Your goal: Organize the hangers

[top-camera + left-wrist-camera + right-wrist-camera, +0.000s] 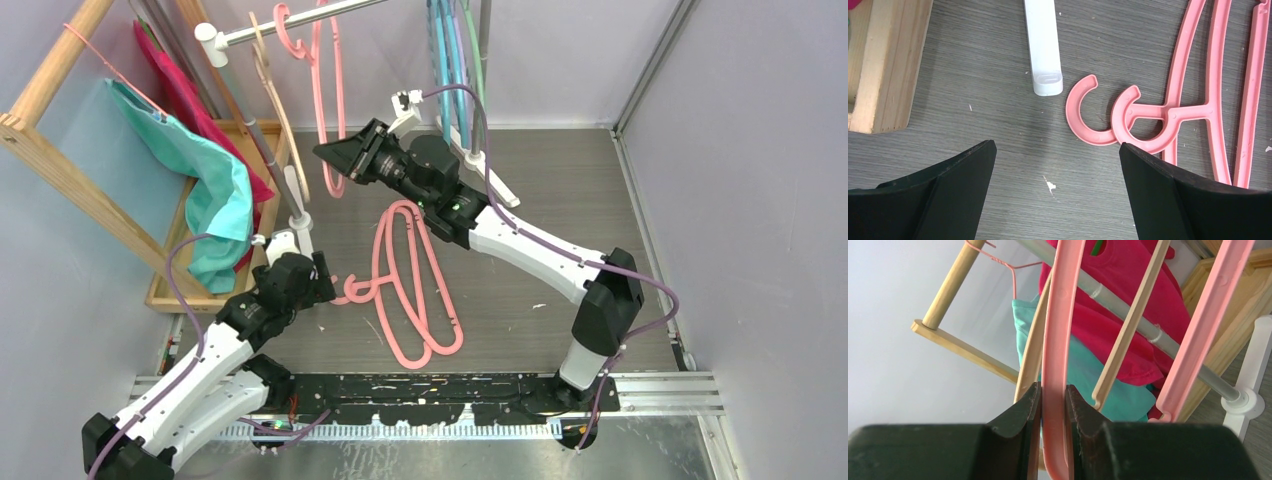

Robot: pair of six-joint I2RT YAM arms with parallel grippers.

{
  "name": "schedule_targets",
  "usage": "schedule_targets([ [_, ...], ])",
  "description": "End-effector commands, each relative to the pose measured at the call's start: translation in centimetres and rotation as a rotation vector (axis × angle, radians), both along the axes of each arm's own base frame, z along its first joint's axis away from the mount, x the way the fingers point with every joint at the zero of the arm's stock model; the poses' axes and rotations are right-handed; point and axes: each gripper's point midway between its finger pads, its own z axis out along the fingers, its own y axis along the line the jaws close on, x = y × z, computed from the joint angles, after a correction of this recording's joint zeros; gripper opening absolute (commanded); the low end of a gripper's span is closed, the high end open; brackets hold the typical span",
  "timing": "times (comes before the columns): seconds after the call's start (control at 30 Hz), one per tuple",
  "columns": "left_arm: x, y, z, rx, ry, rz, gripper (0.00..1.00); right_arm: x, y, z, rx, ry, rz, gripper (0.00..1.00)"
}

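Note:
A pink hanger [326,80] hangs by its hook from the white rod [300,22], beside a beige hanger [275,100]. My right gripper [330,168] is shut on the pink hanger's lower arm [1060,315], which runs straight between the jaws of the right gripper [1053,395]. Two more pink hangers [410,285] lie flat on the table. Their hooks [1088,117] lie just ahead of my left gripper [1058,150], which stands open and low over the table, the right fingertip [1148,165] over one hook's edge. Blue and green hangers [450,60] hang at the back.
A wooden frame rack [60,160] at the left carries a teal cloth [215,195] and a red cloth [1118,290]. The white rack's foot [1044,45] lies ahead of the left gripper, with the wooden base [883,65] to its left. Walls close in both sides.

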Motion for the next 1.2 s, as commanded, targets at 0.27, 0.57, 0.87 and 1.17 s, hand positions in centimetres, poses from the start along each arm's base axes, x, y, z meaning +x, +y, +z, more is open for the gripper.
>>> schedule_targets([
  [0.27, 0.8, -0.1, 2.3, -0.020, -0.069, 0.007, 0.98, 2.1, 0.7, 5.0, 0.091, -0.076, -0.032, 0.01],
  [0.57, 1.0, -0.2, 2.4, -0.016, -0.070, 0.009, 0.98, 3.0, 2.7, 1.8, 0.063, -0.008, 0.006, 0.01],
  [0.87, 1.3, -0.4, 2.5, -0.021, -0.068, 0.008, 0.98, 1.7, 5.4, 0.3, 0.009, 0.004, 0.092, 0.01],
  [1.17, 1.5, -0.6, 2.3, -0.024, -0.062, 0.011, 0.98, -1.8, 8.9, -2.3, -0.052, 0.020, 0.221, 0.01],
])
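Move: The right hand grips the pink hanger near its near end. The stretch of white rod its hook is meant for lies about 14 cm ahead, 3 cm left and 10 cm above that hand. The wooden hanger already on the rod has its middle some 7 cm left and 6 cm ahead, about level in height; the rod's white elbow is roughly 14 cm left, 13 cm ahead and 10 cm up. From the idle left hand that rod stretch is about 25 cm forward, straight ahead, and 40 cm up. Up and forward first, rising some 2.5 cm, then down about 4.5 cm while still easing forward and left, the right hand brings the pink hanger's hook over the white rod. It then carries the hanger another 4 cm or so left, drawing back slightly and turning a little counter-clockwise, towards the rod's elbow. The fingers keep their hold. ##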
